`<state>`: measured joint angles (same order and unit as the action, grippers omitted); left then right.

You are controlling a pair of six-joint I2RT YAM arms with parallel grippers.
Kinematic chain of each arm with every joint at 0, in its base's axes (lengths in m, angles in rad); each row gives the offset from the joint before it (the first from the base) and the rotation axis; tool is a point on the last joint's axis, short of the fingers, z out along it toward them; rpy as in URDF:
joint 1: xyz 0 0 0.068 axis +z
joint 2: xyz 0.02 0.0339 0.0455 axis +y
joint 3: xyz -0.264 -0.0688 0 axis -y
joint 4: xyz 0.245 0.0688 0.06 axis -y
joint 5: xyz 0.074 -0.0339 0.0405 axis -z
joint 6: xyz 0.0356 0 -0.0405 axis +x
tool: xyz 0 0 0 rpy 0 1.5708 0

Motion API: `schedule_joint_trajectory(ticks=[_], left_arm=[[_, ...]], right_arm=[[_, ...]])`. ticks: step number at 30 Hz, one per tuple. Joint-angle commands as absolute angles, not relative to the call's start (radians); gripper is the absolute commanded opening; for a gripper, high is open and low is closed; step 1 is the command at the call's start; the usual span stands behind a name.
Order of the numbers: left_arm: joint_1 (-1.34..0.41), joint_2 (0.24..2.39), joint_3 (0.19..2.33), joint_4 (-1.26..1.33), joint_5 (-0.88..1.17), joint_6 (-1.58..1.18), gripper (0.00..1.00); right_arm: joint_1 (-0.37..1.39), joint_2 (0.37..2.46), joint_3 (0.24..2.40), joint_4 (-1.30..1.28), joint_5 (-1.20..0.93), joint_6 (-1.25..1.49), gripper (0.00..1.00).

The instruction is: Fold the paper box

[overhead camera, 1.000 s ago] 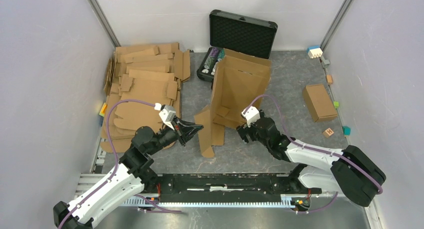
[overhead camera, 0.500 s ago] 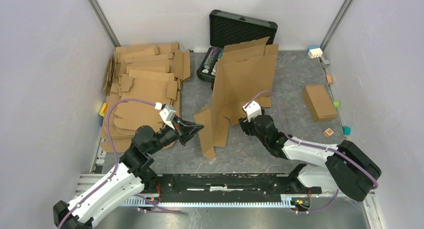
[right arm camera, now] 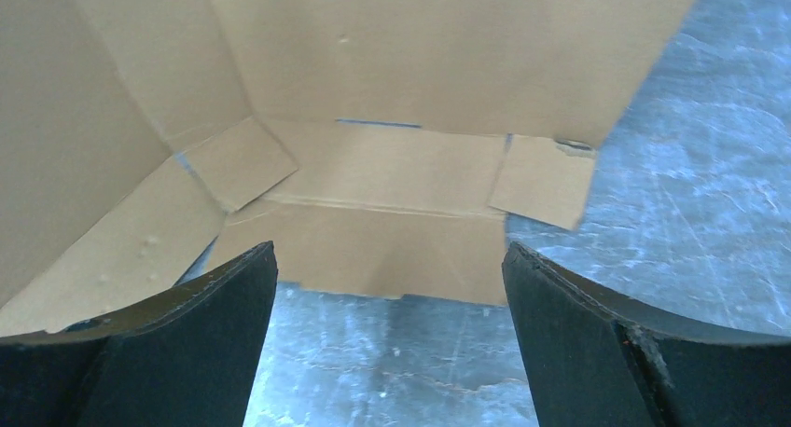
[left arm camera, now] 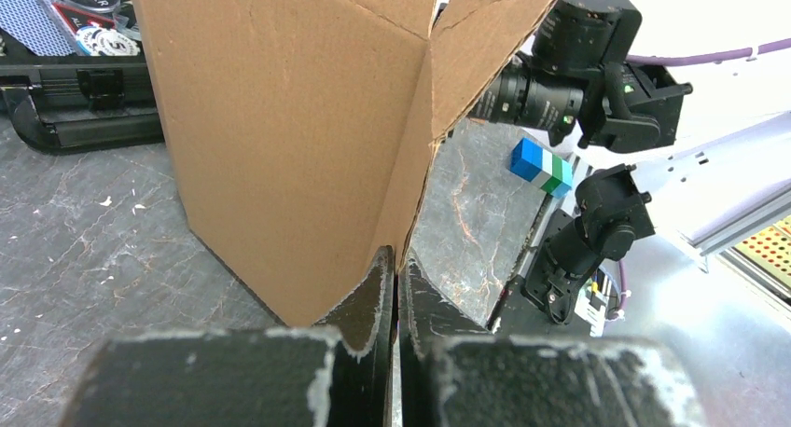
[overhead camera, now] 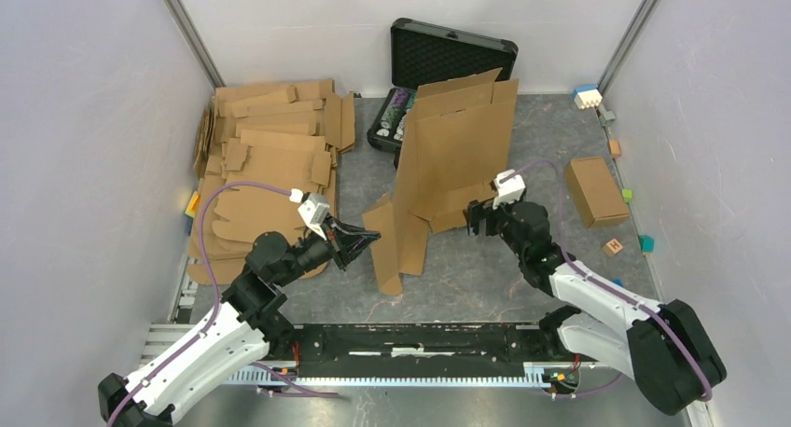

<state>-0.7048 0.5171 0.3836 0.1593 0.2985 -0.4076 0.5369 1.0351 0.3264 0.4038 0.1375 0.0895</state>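
Observation:
The paper box (overhead camera: 457, 147) is a big brown cardboard sheet standing upright in the middle of the table, its panels bent at an angle and small flaps splayed on the table at its foot. My left gripper (overhead camera: 359, 243) is shut on the edge of its near left flap; in the left wrist view the jaws (left arm camera: 396, 268) pinch the cardboard (left arm camera: 280, 119) where the fold comes down. My right gripper (overhead camera: 478, 220) stands open at the lower right flap, touching nothing. In the right wrist view its fingers (right arm camera: 215, 315) frame the bottom flap (right arm camera: 392, 241) lying on the table.
A pile of flat cardboard sheets (overhead camera: 270, 147) fills the left side. An open black case (overhead camera: 452, 59) stands behind the box. A small brown box (overhead camera: 594, 189), a wooden cube (overhead camera: 613, 247) and coloured blocks (overhead camera: 587, 96) lie at the right. Grey walls enclose the table.
The tall panel has swung up and back to stand wider and taller. My right gripper has risen and moved back a little at the box's lower right. The left gripper has held still.

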Motion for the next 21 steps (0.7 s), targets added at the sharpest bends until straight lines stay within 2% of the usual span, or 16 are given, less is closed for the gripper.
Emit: schedule_joint_trajectory(ticks=[1, 5, 9, 16, 21], left_arm=[[-0.713, 0.525, 0.412, 0.11, 0.328, -0.394, 0.02], [-0.713, 0.54, 0.414, 0.098, 0.333, -0.386, 0.02], [-0.713, 0.542, 0.409, 0.098, 0.324, -0.385, 0.02], [-0.715, 0.567, 0.429, 0.077, 0.32, -0.382, 0.02], [-0.716, 0.562, 0.434, 0.047, 0.285, -0.379, 0.02]], right_arm=[[0.393, 1.053, 0.386, 0.476, 0.028, 0.168, 0.95], [0.195, 1.159, 0.407, 0.629, -0.153, 0.268, 0.97], [0.024, 1.328, 0.402, 1.0, -0.381, 0.439, 0.98], [0.006, 1.596, 0.541, 1.297, -0.524, 0.327, 0.98], [-0.032, 1.69, 0.642, 1.329, -0.523, 0.317, 0.98]])
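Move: The paper box's upright far wall, near its right edge, stands about 19 cm ahead of the right hand, 6 cm to its right and 4 cm above it. The box's low near flap lies some 5 cm ahead, 4 cm left and 9 cm below; the poker case is about 27 cm ahead, 12 cm left and 8 cm below. From the left hand, which still pinches the box's left panel, that far wall edge is roughly 26 cm ahead, 33 cm right and 8 cm below. Right hand, open, swings some 14 cm forward, first veering right, later rising, left side rolling up, towards far wall. ##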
